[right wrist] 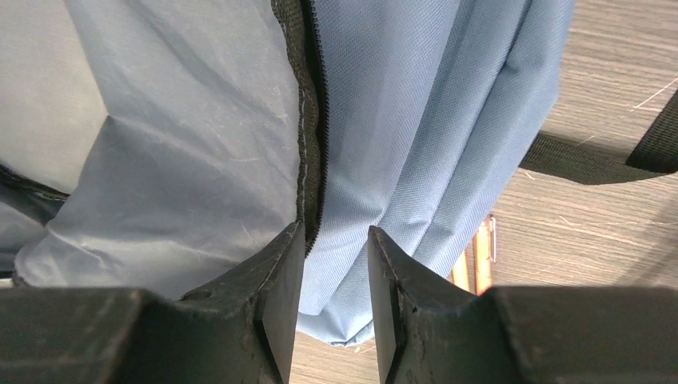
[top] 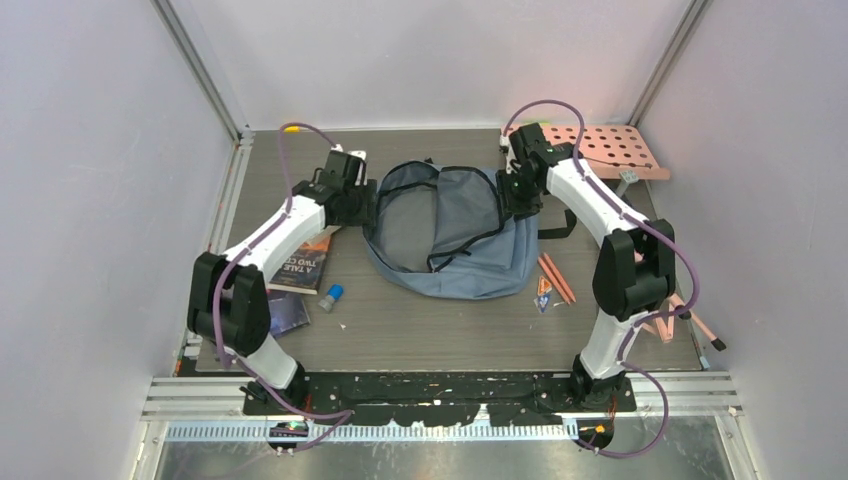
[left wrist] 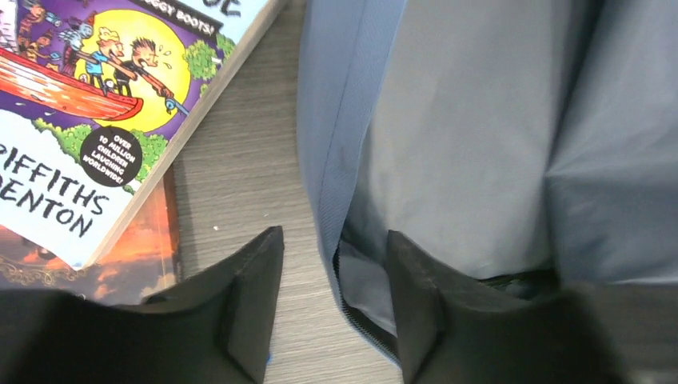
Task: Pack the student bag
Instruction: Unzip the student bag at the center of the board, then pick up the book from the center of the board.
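The student bag [top: 470, 250] lies in the middle of the table, grey-blue, its main compartment unzipped and gaping, pale lining showing. My left gripper [top: 367, 206] is at the bag's left rim. In the left wrist view this gripper [left wrist: 336, 236] is open, and the zip edge of the bag [left wrist: 352, 160] runs between the fingers, close to the right one. My right gripper [top: 518, 198] is at the bag's right rim. In the right wrist view it [right wrist: 335, 232] is open too, over the outer fabric of the bag [right wrist: 416, 120], zip edge by its left finger.
Three books [top: 305, 265] lie left of the bag, a colourful cover [left wrist: 80, 96] on top of a dark orange one. A small blue object [top: 331, 296] sits near them. Pencils [top: 555, 280] lie right of the bag. A black strap [right wrist: 592, 160] trails out. A pegboard [top: 610, 150] stands back right.
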You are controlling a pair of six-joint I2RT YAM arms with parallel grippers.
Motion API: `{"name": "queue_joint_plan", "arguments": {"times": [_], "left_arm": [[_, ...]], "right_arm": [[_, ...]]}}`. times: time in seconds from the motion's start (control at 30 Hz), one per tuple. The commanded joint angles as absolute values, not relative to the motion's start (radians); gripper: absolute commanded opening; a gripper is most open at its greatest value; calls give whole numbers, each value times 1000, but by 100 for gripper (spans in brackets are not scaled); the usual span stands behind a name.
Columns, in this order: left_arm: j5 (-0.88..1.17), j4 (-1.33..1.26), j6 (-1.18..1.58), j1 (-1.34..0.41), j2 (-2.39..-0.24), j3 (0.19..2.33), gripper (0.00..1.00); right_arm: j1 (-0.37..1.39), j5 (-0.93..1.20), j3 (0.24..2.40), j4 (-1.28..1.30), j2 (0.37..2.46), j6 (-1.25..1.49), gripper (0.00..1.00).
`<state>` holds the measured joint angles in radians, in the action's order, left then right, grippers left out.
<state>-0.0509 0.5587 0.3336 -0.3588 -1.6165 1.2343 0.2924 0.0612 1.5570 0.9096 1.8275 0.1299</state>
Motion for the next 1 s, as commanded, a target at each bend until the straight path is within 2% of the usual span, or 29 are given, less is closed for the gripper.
{"name": "queue_joint_plan", "arguments": {"times": [0.0,0.03,0.1,0.23,0.3,0.6,0.8,0.97], "left_arm": [[-82,521,281,-353,-1539,1328,67],[-94,524,262,-353,-1531,1339,76],[-118,535,218,-353,-1517,1358,87],[-134,558,136,-334,-1490,1382,98],[-91,577,52,-314,-1482,1383,100],[-225,704,-205,-276,-1638,1410,98],[-235,642,-253,-276,-1732,1404,98],[-329,575,-289,-276,-1816,1396,98]], "right_arm": [[288,50,1585,868,1725,133,42],[288,54,1588,863,1720,133,42],[288,63,1604,861,1711,133,43],[288,80,1635,862,1707,135,44],[288,82,1646,861,1706,135,44],[288,106,1660,838,1715,149,45],[288,114,1658,831,1712,160,45],[288,113,1659,831,1708,164,45]]}}
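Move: The cartoon book is some 10 cm ahead of my left hand, 9 cm to its left and 9 cm below; the novel lies 16 cm left, 8 cm back. The bag's left rim is just beneath and between those parted fingers. From my right hand, the bag's zipper edge is roughly 4 cm ahead, 3 cm left and 6 cm below, with the black strap level with it in reach, 10 cm right. I spread my left fingers wide off the bag's left rim, lift that hand over 8 cm, then swing it left and down in an arc, ending about 8 cm left of and 4 cm ahead of its start, over the cartoon book's near right part, rolled some 30 degrees with its left side up. Meanwhile I raise my half-open right hand about 5 cm straight off the bag, easing slightly forward and tipping its fingers forward. ##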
